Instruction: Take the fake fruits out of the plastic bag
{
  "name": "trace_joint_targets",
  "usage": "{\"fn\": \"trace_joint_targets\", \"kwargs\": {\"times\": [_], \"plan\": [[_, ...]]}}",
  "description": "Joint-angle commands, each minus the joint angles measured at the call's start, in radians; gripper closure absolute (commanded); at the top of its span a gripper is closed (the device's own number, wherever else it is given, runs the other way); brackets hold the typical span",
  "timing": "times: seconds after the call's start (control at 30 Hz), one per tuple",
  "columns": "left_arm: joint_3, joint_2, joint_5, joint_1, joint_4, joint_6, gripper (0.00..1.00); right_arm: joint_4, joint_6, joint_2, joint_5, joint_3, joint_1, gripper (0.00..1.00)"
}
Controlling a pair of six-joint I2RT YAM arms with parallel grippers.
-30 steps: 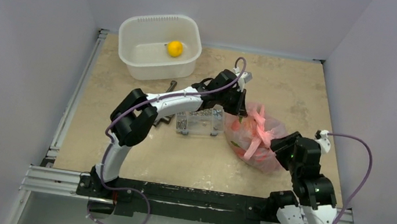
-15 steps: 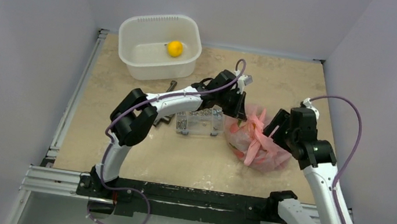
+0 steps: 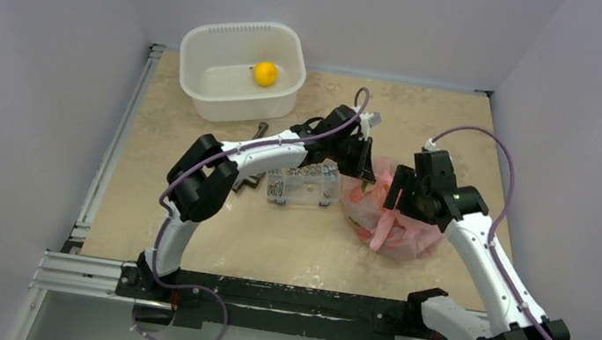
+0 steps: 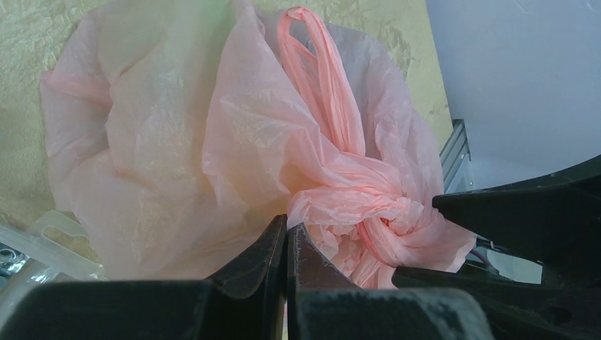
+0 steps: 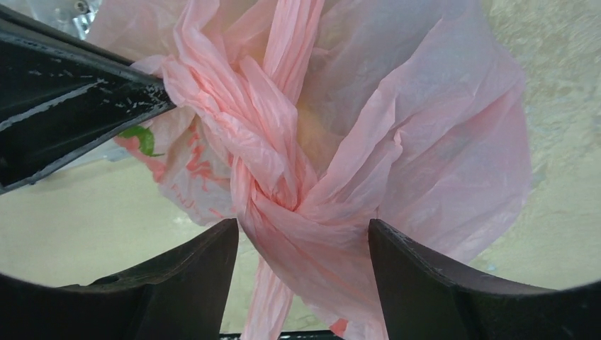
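The pink plastic bag lies right of centre, its handles tied in a knot. Red and green fruit shapes show dimly through the film. One round yellow fruit sits in the white tub. My left gripper is shut, its tips pinching the bag's film beside the knot. My right gripper hangs open over the bag. The knot lies between its fingers, which do not press on it.
A clear rigid box with screws lies just left of the bag, under the left forearm. Dark metal pieces lie between it and the tub. Walls close in the table on three sides.
My right arm has shifted slightly left over the bag, and its jaws have opened around the knot. The left arm has stayed put.
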State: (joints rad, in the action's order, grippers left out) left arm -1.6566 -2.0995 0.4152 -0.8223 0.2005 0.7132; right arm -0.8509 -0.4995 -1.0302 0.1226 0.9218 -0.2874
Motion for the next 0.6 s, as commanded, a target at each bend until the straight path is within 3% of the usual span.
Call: {"fn": "trace_joint_targets", "kwargs": {"times": [0.0,0.27,0.43,0.57], "plan": [[-0.032,0.015,0.015,0.000,-0.027,0.031,1.00,-0.054,0.036,-0.060,0.161,0.084,-0.061,0.34],[-0.051,-0.004,0.030,0.000,-0.026,0.040,1.00,-0.117,-0.066,-0.216,0.408,0.168,-0.300,0.41],[-0.044,-0.001,0.020,0.000,-0.019,0.043,1.00,-0.148,-0.132,-0.256,0.547,0.213,-0.324,0.64],[-0.025,0.009,0.021,0.002,-0.047,0.062,1.00,-0.136,-0.220,-0.202,0.530,0.202,-0.324,0.98]]}}
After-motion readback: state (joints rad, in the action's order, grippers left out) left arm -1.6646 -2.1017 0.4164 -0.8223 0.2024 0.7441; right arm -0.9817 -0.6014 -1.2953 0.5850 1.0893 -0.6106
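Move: The pink bag's gathered neck lies about 2 cm ahead of the right hand and 2 cm to its left, at roughly its height, already partly between its open fingers. The bag's bulk sits almost straight below that hand, some 7 cm down; the parts box is about 20 cm to its left, 3 cm farther out and 11 cm lower. From the left hand, already pinching the neck's far edge, the neck lies about 3 cm back and 4 cm right. Around the bag's gathered neck the right hand's open fingers swing left by nearly 3 cm, then ease about 1 cm back right while edging 1.5 cm forward. The wrist rolls some 20 degrees, its left side dropping, and the fingers close most of the way, pinching the plastic next to the left hand, which stays put and keeps its pinch. ##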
